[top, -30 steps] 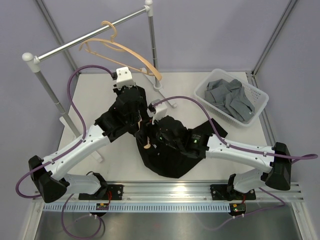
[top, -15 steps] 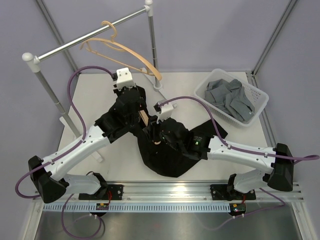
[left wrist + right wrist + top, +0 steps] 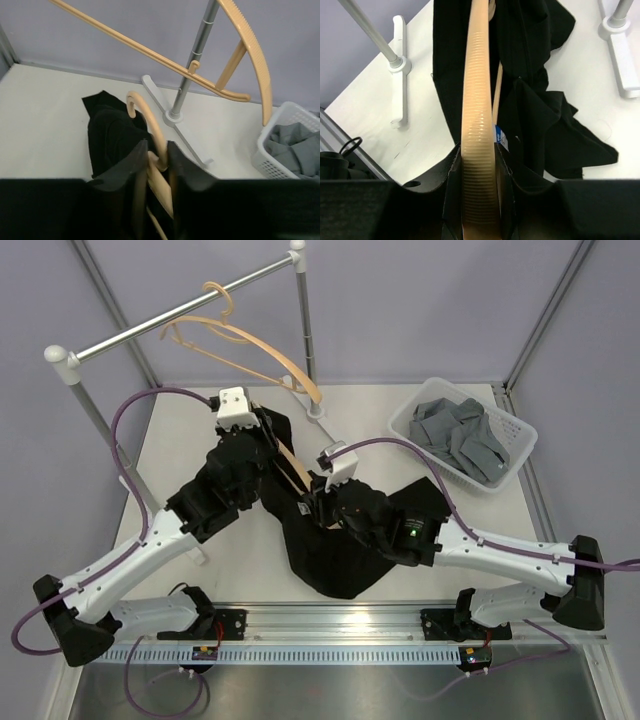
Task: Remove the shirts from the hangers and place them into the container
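A black shirt [image 3: 335, 555] lies crumpled on the table's middle and still hangs from a tan hanger [image 3: 293, 465]. My left gripper [image 3: 283, 452] is opening slightly around that hanger's neck just below the hook [image 3: 150, 117], a finger on each side, in the left wrist view [image 3: 157, 146]. My right gripper [image 3: 312, 505] is shut on the hanger's ribbed arm [image 3: 476, 75], which fills the gap between its fingers [image 3: 479, 152]. Black cloth [image 3: 535, 115] drapes beside it. The grey shirt [image 3: 462, 435] lies in the white container [image 3: 527, 440] at the far right.
A second, bare hanger [image 3: 250, 340] hangs on the grey rail [image 3: 180, 315] at the back left. The rail's post [image 3: 303, 330] and foot [image 3: 190, 145] stand just beyond my left gripper. Another stand foot [image 3: 400, 65] lies at the left.
The right gripper has closed onto the hanger's arm. The left arm has swung back to the left, and more of the tan hanger now shows above the black shirt.
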Controlling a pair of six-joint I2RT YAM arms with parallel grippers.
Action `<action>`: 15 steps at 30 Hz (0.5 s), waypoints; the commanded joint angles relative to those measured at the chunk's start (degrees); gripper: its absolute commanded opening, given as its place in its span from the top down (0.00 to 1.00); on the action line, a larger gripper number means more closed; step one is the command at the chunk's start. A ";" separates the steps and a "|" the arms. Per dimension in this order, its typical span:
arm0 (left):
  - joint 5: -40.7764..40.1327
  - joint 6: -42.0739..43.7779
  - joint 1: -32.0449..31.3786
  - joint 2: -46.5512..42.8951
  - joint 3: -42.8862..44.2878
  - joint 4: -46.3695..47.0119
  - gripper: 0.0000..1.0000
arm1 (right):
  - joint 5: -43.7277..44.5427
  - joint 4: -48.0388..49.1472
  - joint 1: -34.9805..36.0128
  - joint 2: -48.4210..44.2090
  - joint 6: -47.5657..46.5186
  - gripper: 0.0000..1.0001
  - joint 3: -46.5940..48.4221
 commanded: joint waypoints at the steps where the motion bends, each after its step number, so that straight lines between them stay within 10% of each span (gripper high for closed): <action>1: 2.24 -0.10 -0.18 -5.51 -0.08 -0.44 0.61 | 11.15 2.18 -1.58 -4.17 -2.18 1.00 -0.91; 7: 6.64 0.78 -0.18 -10.35 -0.09 -3.87 0.20 | 9.83 2.45 -1.58 -6.89 -4.55 1.00 -2.22; 15: 13.06 -2.81 -0.09 -15.53 -2.19 -11.78 0.14 | 7.81 2.45 -1.58 -10.84 -6.66 1.00 -3.37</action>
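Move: The wooden hanger's neck sits right between the left fingers. From the right hand, which still grips the hanger's shoulder end, the neck lies about 11 cm ahead, 10 cm left and 5 cm higher. The black shirt's middle is some 2 cm ahead of the right hand, 5 cm right and 20 cm below. The empty hanger on the rail is about 15 cm ahead of the left hand, 4 cm left and 13 cm above. Left opens, freeing the hanger's neck, and backs 5 cm, rising; right carries the hanger's end 5 cm right. ##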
